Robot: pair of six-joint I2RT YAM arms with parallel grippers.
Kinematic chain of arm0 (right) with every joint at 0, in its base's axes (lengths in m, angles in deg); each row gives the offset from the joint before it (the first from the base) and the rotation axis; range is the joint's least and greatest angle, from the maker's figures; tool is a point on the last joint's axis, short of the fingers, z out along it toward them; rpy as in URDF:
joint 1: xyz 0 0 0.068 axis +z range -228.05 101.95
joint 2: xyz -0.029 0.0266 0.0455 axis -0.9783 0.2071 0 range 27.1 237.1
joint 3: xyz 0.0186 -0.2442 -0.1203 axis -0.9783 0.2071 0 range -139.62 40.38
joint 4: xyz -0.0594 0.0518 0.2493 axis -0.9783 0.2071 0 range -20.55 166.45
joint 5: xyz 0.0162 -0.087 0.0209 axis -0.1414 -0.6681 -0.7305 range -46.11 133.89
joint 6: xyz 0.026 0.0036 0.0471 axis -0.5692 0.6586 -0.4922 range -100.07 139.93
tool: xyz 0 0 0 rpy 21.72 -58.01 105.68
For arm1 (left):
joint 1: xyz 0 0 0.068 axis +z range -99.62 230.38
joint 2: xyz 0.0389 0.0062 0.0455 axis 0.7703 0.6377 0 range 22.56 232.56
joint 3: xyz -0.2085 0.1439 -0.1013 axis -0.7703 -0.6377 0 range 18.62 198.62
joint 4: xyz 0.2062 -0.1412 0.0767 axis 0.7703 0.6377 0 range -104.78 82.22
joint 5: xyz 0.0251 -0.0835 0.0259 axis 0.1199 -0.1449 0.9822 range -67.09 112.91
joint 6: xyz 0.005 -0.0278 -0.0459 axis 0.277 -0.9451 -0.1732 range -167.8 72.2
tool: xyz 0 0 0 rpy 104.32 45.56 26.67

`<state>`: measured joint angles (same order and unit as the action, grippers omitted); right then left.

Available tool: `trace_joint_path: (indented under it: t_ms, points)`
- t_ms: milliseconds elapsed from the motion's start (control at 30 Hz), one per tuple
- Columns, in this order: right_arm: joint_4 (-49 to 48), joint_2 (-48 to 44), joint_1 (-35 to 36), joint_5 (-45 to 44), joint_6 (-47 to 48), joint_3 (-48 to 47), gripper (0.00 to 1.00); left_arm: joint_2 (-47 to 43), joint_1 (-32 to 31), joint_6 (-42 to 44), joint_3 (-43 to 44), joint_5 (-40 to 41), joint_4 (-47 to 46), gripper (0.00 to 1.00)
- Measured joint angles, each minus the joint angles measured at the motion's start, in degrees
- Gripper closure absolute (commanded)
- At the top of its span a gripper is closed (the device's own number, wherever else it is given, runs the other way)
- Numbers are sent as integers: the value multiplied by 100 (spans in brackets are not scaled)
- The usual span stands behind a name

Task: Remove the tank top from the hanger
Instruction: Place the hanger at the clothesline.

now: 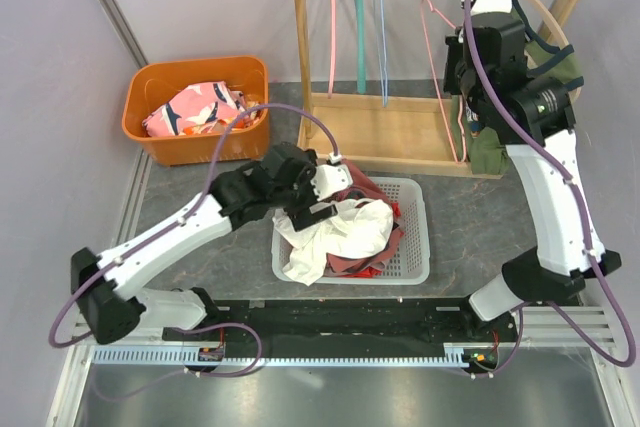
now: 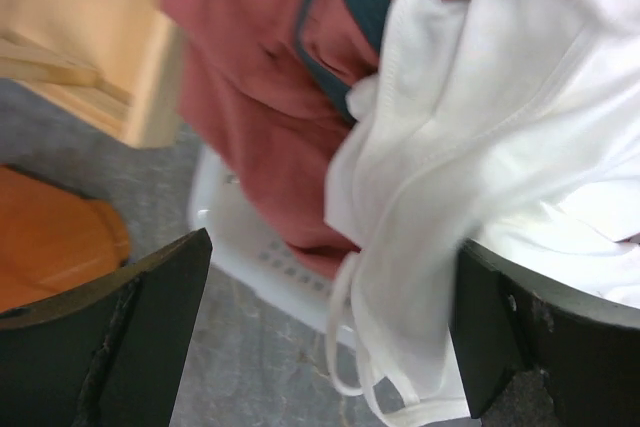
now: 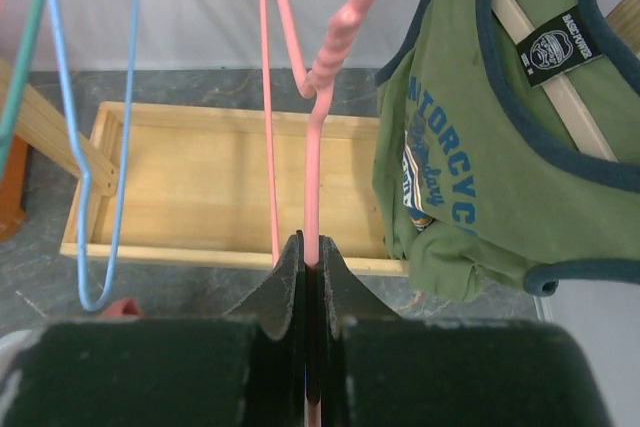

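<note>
My right gripper is shut on the wire of a bare pink hanger, held up beside the wooden rack. Nothing hangs on this pink hanger. Just right of it a green tank top with navy trim hangs at the rack's right end. My left gripper stands wide open low over the white basket. A white strappy garment lies between its fingers, loose and resting on the pile.
A reddish garment lies under the white one in the basket. An orange bin of patterned clothes stands back left. Pink, teal and blue bare hangers hang on the rack.
</note>
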<state>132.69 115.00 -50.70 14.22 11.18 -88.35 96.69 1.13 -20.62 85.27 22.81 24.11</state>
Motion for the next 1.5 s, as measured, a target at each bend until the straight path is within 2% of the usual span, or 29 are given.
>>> trace_joint_path:
  t_ms: [200, 333, 467, 933, 1500]
  points:
    - [-433, 461, -181, 192, 254, -319, 100, -702, -2, -219, 667, -52, 74, 1]
    - [-824, 568, -175, 267, 518, -474, 100, -667, -2, -452, 1327, -151, 302, 1]
    - [-1147, 638, -175, 249, 782, -560, 100, -645, 0, -560, 1635, -212, 540, 1]
    - [-1749, 1655, -175, 264, 1185, -922, 100, -861, -2, -627, 2205, -345, 837, 1]
    - [-2393, 2175, -251, 752, 1241, -1298, 100, -883, 0, -614, 2245, -304, 920, 1]
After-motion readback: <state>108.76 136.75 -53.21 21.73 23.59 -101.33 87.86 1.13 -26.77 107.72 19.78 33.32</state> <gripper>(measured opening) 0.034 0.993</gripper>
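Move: The right hand holds the pink hanger. Its place on the clothesline, the free stretch just right of the blue hanger, lies about 20 cm ahead of this hand, 8 cm left and 12 cm up. The blue hanger is about 20 cm ahead and 14 cm left, the green tank top some 15 cm ahead and 12 cm right. From the empty left hand that place is roughly 28 cm ahead, 18 cm right and 38 cm higher. Forward about 14 cm and some 6 cm to its left goes the right hand, bringing the still-pinched pink hanger towards the clothesline and up beside the blue hanger, away from the green tank top; its height bobs, and the fingers tip up a little over 10 degrees while turning slightly counter-clockwise. The left hand, fingers wide open, rises quickly some 18 cm off the white tank top, then stays. ##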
